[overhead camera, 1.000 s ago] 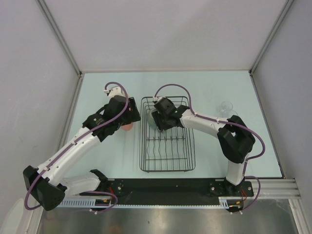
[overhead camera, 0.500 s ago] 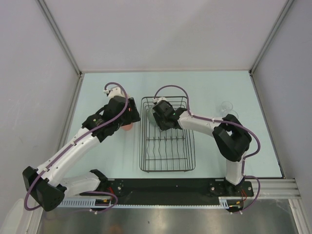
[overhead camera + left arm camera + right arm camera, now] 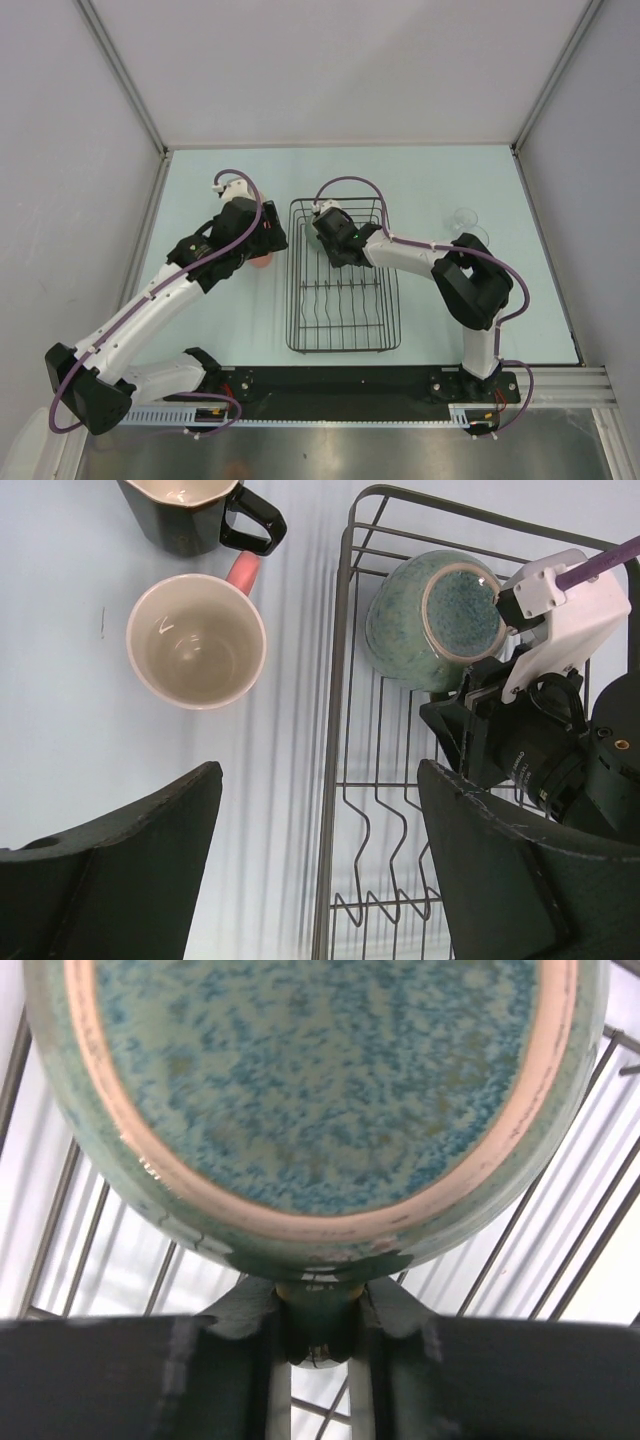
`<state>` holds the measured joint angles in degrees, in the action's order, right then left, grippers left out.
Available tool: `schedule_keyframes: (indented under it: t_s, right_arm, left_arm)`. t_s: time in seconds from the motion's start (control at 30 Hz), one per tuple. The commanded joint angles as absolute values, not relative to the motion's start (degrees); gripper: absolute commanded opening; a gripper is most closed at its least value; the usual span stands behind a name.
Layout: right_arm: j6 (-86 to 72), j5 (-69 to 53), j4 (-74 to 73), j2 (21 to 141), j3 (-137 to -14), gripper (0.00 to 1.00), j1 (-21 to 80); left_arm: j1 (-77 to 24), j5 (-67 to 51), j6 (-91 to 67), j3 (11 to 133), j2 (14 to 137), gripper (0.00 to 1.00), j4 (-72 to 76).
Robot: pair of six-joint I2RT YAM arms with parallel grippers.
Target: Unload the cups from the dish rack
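The black wire dish rack (image 3: 296, 300) lies mid-table. A pale-green speckled cup (image 3: 430, 615) rests on its side in the rack's far left corner. My right gripper (image 3: 318, 1332) is shut on that cup's handle, with the cup's base (image 3: 320, 1090) filling the right wrist view. A pink handled mug (image 3: 197, 640) and a black cup (image 3: 185, 515) stand upright on the table left of the rack. My left gripper (image 3: 320, 775) hangs open and empty above the rack's left rim (image 3: 335, 780), near the mug. A clear glass (image 3: 465, 220) stands at the far right.
The right arm (image 3: 420, 250) reaches across the rack's far end from the right. The left arm (image 3: 180, 285) stretches along the table's left side. Enclosure walls bound the table on three sides.
The right gripper's jaws have closed onto the green cup's handle, and its wrist has edged a little further over the rack's far left corner. The left arm has held still.
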<state>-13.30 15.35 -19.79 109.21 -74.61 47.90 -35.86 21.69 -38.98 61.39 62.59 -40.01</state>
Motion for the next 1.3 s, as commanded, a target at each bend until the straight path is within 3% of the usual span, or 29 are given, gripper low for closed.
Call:
schedule_keyframes:
  t_s: [0.0,0.6,0.93,1.1,1.27]
  right_arm:
    - [-13.0,17.1,-18.8,109.5,-76.0,0.00,48.1]
    - [-15.6,24.1,-21.5,105.1,-77.4,0.00,49.0]
    - [-15.2,22.9,-28.5,98.4,-86.9,0.00,48.3]
    - [-18.2,17.1,-28.7,94.6,-87.0,0.00,46.3]
    - [-21.4,2.6,-23.0,86.6,-82.7,0.00,42.0]
  left_arm:
    - [-35.6,20.7,-38.1,61.2,61.8,0.84,-39.1]
    - [-35.6,20.5,-37.7,60.1,61.3,0.82,-38.1]
    - [-35.7,18.8,-38.1,60.8,61.8,0.82,-35.1]
    - [-35.6,17.1,-38.7,61.1,61.6,0.82,-32.6]
    - [-34.8,14.0,-39.9,59.0,59.7,0.83,-27.6]
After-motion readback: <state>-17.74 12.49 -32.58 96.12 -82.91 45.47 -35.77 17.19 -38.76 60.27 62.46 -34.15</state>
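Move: The green cup's handle is already between the right fingers; its body sits tilted in the rack, about 4 cm ahead, 2 cm left and 3 cm above that hand. The rack's far rim is some 12 cm ahead. Outside the rack, the red cup stands about 15 cm left and 4 cm ahead, the black cup 16 cm left and 13 cm ahead. From the left hand, the green cup lies roughly 10 cm ahead, 11 cm right and 14 cm below. The green cup, still pinched by its handle, is lifted almost straight up out of the rack by the right hand. That hand first stays put, then eases a centimetre or two to the right and rises quickly by about 12 cm, its wrist tilting only slightly and its fingers keeping their hold. The open left hand ends up about 2 cm farther right. ##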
